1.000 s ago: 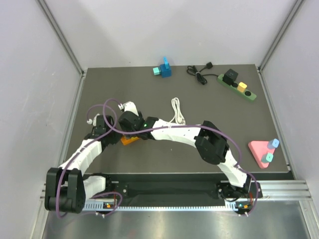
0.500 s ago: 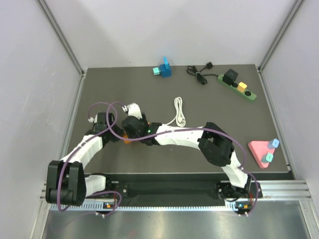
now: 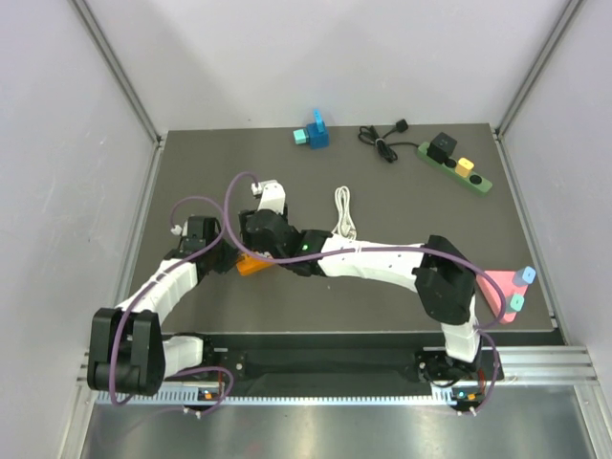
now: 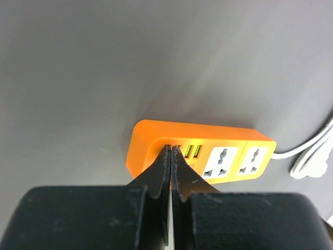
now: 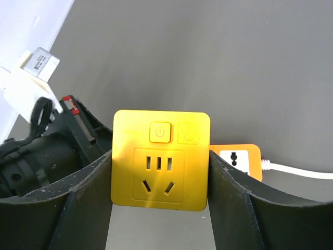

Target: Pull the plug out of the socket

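Note:
The right wrist view shows my right gripper (image 5: 160, 156) shut on a square yellow plug (image 5: 160, 172), one finger against each side. The plug hangs free above the table, clear of the orange socket strip (image 5: 240, 159) behind it. My left gripper (image 4: 170, 148) is shut with nothing between its fingers, its tips resting on the left end of the orange strip (image 4: 197, 136) by the green ports. Two white outlets on that strip are bare. From above, the orange strip (image 3: 253, 266) shows between both wrists, and the plug is hidden under the right wrist (image 3: 263, 229).
A white cable (image 3: 342, 215) runs off the orange strip toward the back. At the back right lies a green power strip (image 3: 457, 167) carrying a black block and a yellow piece, with a black cable (image 3: 382, 143). Blue blocks (image 3: 313, 132) sit at the back, a pink wedge (image 3: 497, 292) at the right.
My right wrist has drawn back and up from the orange strip with the yellow plug, and its elbow has swung right. The left gripper stays on the strip.

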Controlling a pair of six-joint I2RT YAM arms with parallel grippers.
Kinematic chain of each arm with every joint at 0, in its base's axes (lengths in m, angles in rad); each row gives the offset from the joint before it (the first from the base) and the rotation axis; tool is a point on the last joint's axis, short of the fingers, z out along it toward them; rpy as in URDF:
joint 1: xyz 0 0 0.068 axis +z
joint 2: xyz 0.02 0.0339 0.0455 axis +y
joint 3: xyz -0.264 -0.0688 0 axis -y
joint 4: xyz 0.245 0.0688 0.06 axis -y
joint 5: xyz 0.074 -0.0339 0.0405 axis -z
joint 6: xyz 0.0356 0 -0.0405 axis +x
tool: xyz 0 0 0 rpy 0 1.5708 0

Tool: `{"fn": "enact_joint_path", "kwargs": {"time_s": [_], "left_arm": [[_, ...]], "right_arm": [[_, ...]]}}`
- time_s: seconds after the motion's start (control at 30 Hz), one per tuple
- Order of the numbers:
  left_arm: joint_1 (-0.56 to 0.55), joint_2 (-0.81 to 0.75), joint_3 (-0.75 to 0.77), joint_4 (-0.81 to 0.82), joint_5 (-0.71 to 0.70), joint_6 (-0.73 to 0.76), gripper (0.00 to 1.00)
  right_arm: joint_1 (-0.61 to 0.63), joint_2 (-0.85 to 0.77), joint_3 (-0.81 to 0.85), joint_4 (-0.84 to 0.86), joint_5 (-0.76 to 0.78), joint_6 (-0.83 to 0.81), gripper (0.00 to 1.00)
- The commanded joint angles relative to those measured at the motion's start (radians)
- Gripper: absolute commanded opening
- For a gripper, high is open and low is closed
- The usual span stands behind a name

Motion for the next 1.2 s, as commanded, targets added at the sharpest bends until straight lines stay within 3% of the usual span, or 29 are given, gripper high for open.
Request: {"fn": "enact_joint_path", "kwargs": {"time_s": [0.0, 0.17, 0.3, 0.43, 0.53, 0.93, 1.17], "left_arm": [[0.003, -0.001, -0.032, -0.195, -0.05, 0.093, 0.0], [0.005, -0.125, -0.006, -0.228, -0.04, 0.135, 0.0], [0.003, -0.257, -0.008, -0.175, 0.123, 0.208, 0.0], [0.003, -0.355, -0.024, -0.139, 0.246, 0.224, 0.0], [0.005, -0.401, -0.02, -0.147, 0.264, 0.237, 0.0], [0.003, -0.48, -0.043, -0.136, 0.419, 0.227, 0.0], [0.003, -0.546, -0.069, -0.147, 0.438, 0.214, 0.0]], "right_arm": [[-0.012, -0.055, -0.001, 0.037, 0.016, -0.011, 0.0], [-0.087, -0.071, -0.013, 0.025, -0.102, -0.027, 0.0], [-0.192, -0.069, -0.008, 0.011, -0.283, -0.01, 0.0], [-0.304, -0.066, -0.059, 0.102, -0.6, 0.004, 0.0], [-0.383, -0.019, -0.065, 0.164, -0.743, 0.032, 0.0], [-0.551, 0.222, 0.024, 0.335, -0.895, 0.119, 0.01], [-0.585, 0.279, 0.033, 0.352, -0.9, 0.116, 0.15]]}}
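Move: The right gripper holds the yellow plug, already clear of the socket; the orange socket lies about 15 cm below, some 2 cm back and 3 cm right. The free table spot for the plug is about 15 cm ahead, 8 cm right and 16 cm down, with the white cord bundle 12 cm right of that spot and the blue block roughly 23 cm beyond. From the left hand, the socket's middle is 5 cm right, 1 cm ahead, 3 cm down. Carry the held plug with the right gripper about 15 cm forward and 8 cm right, away from the socket to the left side of the cord bundle, then lower it some 11 cm, mostly at the end, tipping the fingers farther down and keeping the grip. Meanwhile draw the shut left fingers back off the socket's USB end, then lift and swing right, turning clockwise some 25 degrees. ##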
